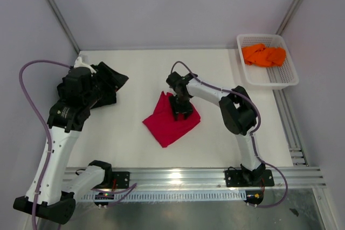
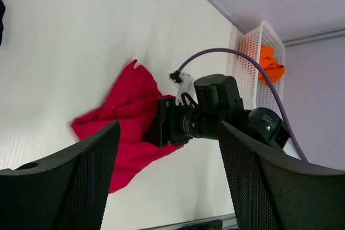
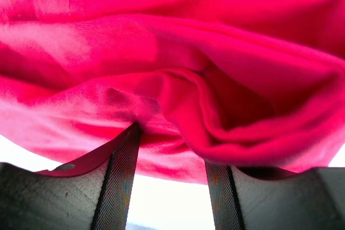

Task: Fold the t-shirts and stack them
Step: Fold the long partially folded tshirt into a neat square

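Note:
A crimson-red t-shirt lies bunched in a rough square at the table's middle. My right gripper stands on its right part, pointing down. In the right wrist view its fingers are apart, open, with red folds lying across their tips and bare table showing between them. A black t-shirt sits folded at the far left. My left gripper hovers by it, open and empty, facing the red shirt. An orange t-shirt lies in the basket.
The white mesh basket stands at the back right corner. An aluminium rail runs along the near edge, another down the right side. Purple cables loop from both arms.

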`<state>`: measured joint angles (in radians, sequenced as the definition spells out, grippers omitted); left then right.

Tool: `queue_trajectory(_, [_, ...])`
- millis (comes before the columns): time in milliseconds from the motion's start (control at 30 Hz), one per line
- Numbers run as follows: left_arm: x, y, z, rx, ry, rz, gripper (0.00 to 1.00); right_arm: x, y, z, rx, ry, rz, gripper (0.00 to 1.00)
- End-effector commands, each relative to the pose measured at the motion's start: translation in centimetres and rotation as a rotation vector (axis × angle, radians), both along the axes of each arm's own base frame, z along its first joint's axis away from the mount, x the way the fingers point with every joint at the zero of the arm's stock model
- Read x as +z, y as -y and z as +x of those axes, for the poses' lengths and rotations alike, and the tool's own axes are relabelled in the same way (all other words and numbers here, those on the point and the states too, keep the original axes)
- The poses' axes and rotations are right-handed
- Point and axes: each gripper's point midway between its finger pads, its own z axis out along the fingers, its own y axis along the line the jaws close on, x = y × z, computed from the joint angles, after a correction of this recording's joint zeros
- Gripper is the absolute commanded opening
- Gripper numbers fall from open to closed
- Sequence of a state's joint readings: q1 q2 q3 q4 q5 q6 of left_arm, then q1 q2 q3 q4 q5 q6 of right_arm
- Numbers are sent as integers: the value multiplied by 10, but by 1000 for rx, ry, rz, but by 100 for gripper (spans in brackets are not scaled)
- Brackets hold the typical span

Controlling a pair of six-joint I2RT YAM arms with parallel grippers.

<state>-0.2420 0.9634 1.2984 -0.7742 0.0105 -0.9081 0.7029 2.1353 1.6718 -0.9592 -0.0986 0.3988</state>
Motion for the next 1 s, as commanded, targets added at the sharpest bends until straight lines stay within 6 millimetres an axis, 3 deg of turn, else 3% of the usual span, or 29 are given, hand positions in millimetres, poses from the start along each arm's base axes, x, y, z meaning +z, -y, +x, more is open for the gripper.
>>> queue_trajectory(0, [-8,-6,1,23,2,26,76,11,-15,-36,-29,-100,86,54])
queue_trajectory(100, [-19,-5,1,22,-26,27,75,8,-16,-49,-35,-125,87,54])
queue_trajectory(200, [-26,-5,1,22,-39,26,75,8,-34,-54,-62,-156,169,54])
queue_trajectory(300, [-46,-4,0,14,-89,44,76,14,-58,-56,-74,-178,251,54])
queue_trajectory(367, [-71,2,-7,-22,-166,35,75,21,-69,-50,-68,-148,278,54])
queue_trajectory(500, [-141,14,-37,-84,-386,-6,74,56,-88,-28,-36,-12,365,54])
queue_trajectory(633, [-186,13,-73,-138,-572,21,74,92,-96,-7,-3,117,413,54])
queue_trajectory(800, [-223,13,-124,-195,-749,6,74,126,-105,11,12,221,482,54])
queue_trajectory(967, [-247,9,-159,-172,-806,-33,75,146,-102,23,21,276,506,54])
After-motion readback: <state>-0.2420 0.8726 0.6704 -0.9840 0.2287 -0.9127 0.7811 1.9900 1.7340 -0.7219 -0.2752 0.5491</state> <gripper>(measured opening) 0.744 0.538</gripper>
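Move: The magenta t-shirt lies under the right gripper, its fingertips already in the cloth; its middle is roughly 5 cm to the left and 2 cm back, a centimetre or two below. The table's near edge is straight back about 23 cm. From the left gripper, the shirt's middle lies some 32 cm below, 18 cm to the right and 1 cm back; the black shirt pile is about 12 cm ahead, 18 cm left and 31 cm below. Keep the right gripper low with its half-open fingers in the cloth, draw it back about 5 cm, curve it left, then lift off the shirt towards its far end, tilting the fingertips left. Meanwhile bring the open left gripper down some 24 cm, then also back towards the table's near edge beside the shirt, pitching the fingers down about 45 degrees. ##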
